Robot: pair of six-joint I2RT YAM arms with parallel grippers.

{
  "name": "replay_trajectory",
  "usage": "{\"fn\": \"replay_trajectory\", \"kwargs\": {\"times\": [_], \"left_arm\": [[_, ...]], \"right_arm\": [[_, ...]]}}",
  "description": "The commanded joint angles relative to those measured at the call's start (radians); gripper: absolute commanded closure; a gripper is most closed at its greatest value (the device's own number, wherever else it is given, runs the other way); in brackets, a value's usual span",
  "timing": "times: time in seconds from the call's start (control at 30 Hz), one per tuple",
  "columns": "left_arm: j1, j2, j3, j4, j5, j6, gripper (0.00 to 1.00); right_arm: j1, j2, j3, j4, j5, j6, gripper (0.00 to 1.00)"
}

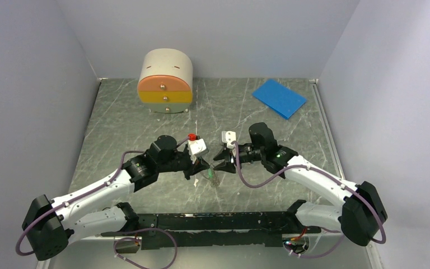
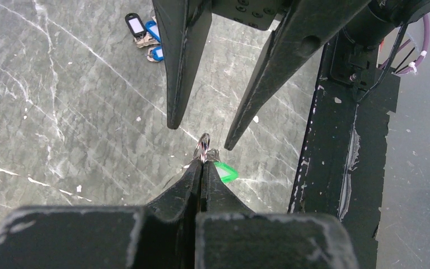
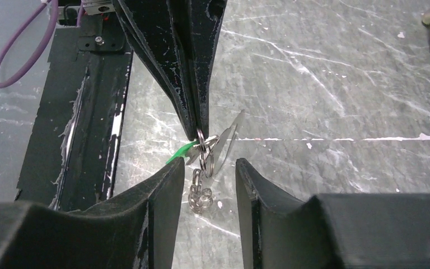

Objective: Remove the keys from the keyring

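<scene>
My left gripper is shut on the keyring and holds it well above the table. In the right wrist view the keyring hangs from those shut fingers, with a short chain dangling below. The keys, a bright green tag with a silvery blade, hang from the ring; the tag also peeks out beside the left fingers. My right gripper is open, its jaws either side of the ring and chain without touching them. From above, the two grippers meet over the keys.
Blue and black tags lie on the table farther off. A round drawer box stands at the back left and a blue pad at the back right. The black base rail runs along the near edge.
</scene>
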Motion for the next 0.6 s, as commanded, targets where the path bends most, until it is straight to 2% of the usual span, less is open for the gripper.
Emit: {"fn": "replay_trajectory", "kwargs": {"times": [0.0,0.23,0.57], "left_arm": [[0.002,-0.006,0.033,0.034,0.029,0.011,0.98],[0.001,-0.009,0.033,0.028,0.023,0.01,0.98],[0.001,-0.035,0.029,0.027,0.016,-0.005,0.97]], "right_arm": [[0.003,0.017,0.0,0.071,-0.06,-0.019,0.61],[0.002,0.025,-0.017,0.077,-0.069,-0.025,0.82],[0.003,0.002,-0.041,0.076,-0.064,-0.029,0.82]]}}
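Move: The keyring, pinched at the left fingertips, hangs about 3 cm to the right hand's left, a centimetre back and a centimetre lower. The left fingertips holding it lie some 4 cm to the right hand's left, slightly above and roughly level fore and aft. The green tag dangles beneath the ring, about 3 cm left, 2 cm back and 5 cm below the right hand. From the left hand point, the ring is roughly 2 cm right and a centimetre lower. The keyring's lower part comes between the right fingertips as they close from about half open to a narrow gap, one finger on its near side and one on its far side. The right hand edges slightly left, then sinks about 2 cm in all and eases back by less than 1 cm, its fingers closed no further. The left hand keeps its pinch on the ring's upper end and stays almost still. ##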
